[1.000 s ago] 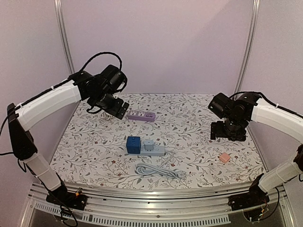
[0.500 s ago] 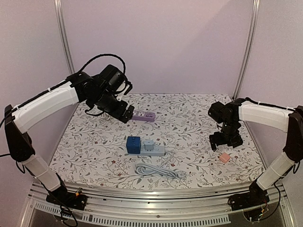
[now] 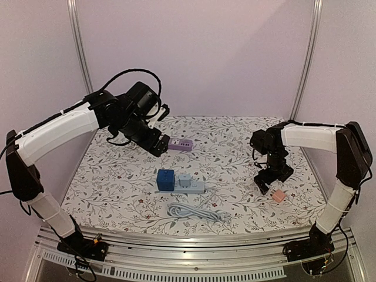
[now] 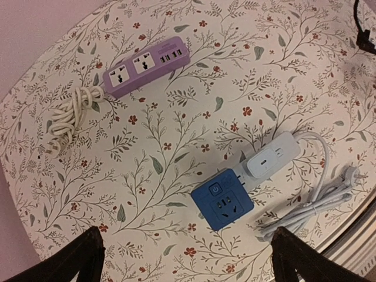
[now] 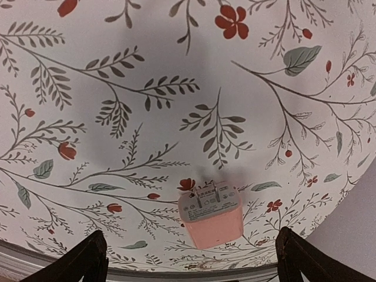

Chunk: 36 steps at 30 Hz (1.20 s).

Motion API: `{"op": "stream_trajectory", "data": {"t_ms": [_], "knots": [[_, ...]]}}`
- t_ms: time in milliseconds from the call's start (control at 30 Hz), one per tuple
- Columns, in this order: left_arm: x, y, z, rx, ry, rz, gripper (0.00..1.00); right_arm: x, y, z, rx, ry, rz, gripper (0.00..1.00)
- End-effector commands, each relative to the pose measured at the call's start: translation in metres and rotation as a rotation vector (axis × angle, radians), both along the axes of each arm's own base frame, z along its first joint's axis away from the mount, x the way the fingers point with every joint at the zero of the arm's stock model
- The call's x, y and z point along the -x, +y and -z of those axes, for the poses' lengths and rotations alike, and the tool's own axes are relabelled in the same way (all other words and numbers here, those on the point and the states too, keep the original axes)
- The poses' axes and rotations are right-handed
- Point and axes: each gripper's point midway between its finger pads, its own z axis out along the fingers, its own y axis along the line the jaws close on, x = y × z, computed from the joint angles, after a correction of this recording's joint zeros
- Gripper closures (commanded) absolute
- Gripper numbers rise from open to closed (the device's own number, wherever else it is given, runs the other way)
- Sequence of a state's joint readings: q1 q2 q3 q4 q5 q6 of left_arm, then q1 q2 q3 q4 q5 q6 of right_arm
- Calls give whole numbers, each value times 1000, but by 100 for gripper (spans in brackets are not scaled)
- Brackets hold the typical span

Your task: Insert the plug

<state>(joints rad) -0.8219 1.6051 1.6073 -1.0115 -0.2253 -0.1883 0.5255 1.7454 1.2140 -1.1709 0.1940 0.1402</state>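
Observation:
The pink plug (image 3: 278, 196) lies on its side on the flowered table near the right front, its prongs bare; in the right wrist view the pink plug (image 5: 211, 218) sits low between my fingers. My right gripper (image 3: 267, 183) hangs open just above and left of it, and the right gripper (image 5: 191, 254) holds nothing. The grey power strip (image 3: 198, 187) lies mid-table, carrying a blue cube adapter (image 3: 165, 179) and a white charger (image 3: 185, 181). My left gripper (image 3: 156, 144) is open high over the back left; the left gripper (image 4: 187, 258) looks down on the blue adapter (image 4: 222, 202).
A purple power strip (image 3: 179, 144) with its white cord lies at the back; the purple strip (image 4: 145, 66) shows at the top of the left wrist view. The grey strip's coiled cable (image 3: 197, 212) rests near the front edge. The table edge (image 5: 176, 275) runs just past the pink plug.
My right arm has swung forward and down until its gripper is over the pink plug. My left gripper has shifted slightly right, toward the purple strip. Both stayed open.

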Motion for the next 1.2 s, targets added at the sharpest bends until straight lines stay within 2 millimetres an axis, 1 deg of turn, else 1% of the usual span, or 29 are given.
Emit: {"op": "stream_trajectory", "data": {"t_ms": [0,167,333,533,700,800,1067,1167], "knots": [[7,-4,1,-19,11,40,0,9,-8,13,0,91,-74,1],[8,-2,3,-38,13,54,1,4,-19,15,-9,92,-46,1],[6,-2,2,-47,6,65,1,4,-28,24,-14,135,-51,4],[6,-1,3,-56,6,67,1,9,-29,35,-51,175,-33,13],[8,1,8,-62,17,65,1,8,-31,37,-62,171,-16,19],[8,1,9,-67,16,65,1,9,-30,39,-66,181,-13,24],[5,-3,7,-61,10,63,1,11,-31,45,-58,205,-7,38],[4,-3,7,-60,7,59,1,12,-31,47,-53,213,-7,40]]}}
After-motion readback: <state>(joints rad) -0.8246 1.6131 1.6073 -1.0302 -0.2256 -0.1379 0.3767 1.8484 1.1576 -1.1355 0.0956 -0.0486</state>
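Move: The pink plug, prongs up, stands some 3 cm to the right hand's right, about 3 cm back towards the base and roughly 6 cm below. Its other neighbours are far off to the left: the grey cord's coil lies about 25 cm left and 9 cm back, and the white power strip about 30 cm left and level. From the left hand the pink plug is about 40 cm right, 8 cm back and 23 cm below. Down and to the right goes the right hand, closing in on the pink plug: a first small sink, a sideways shift of about 3 cm, then mostly straight down, some 4 cm of descent in all. The fingertips tilt back towards the base by about 10 degrees, while the wide-open fingers close to a bit over half on either side of the plug, without gripping it. ##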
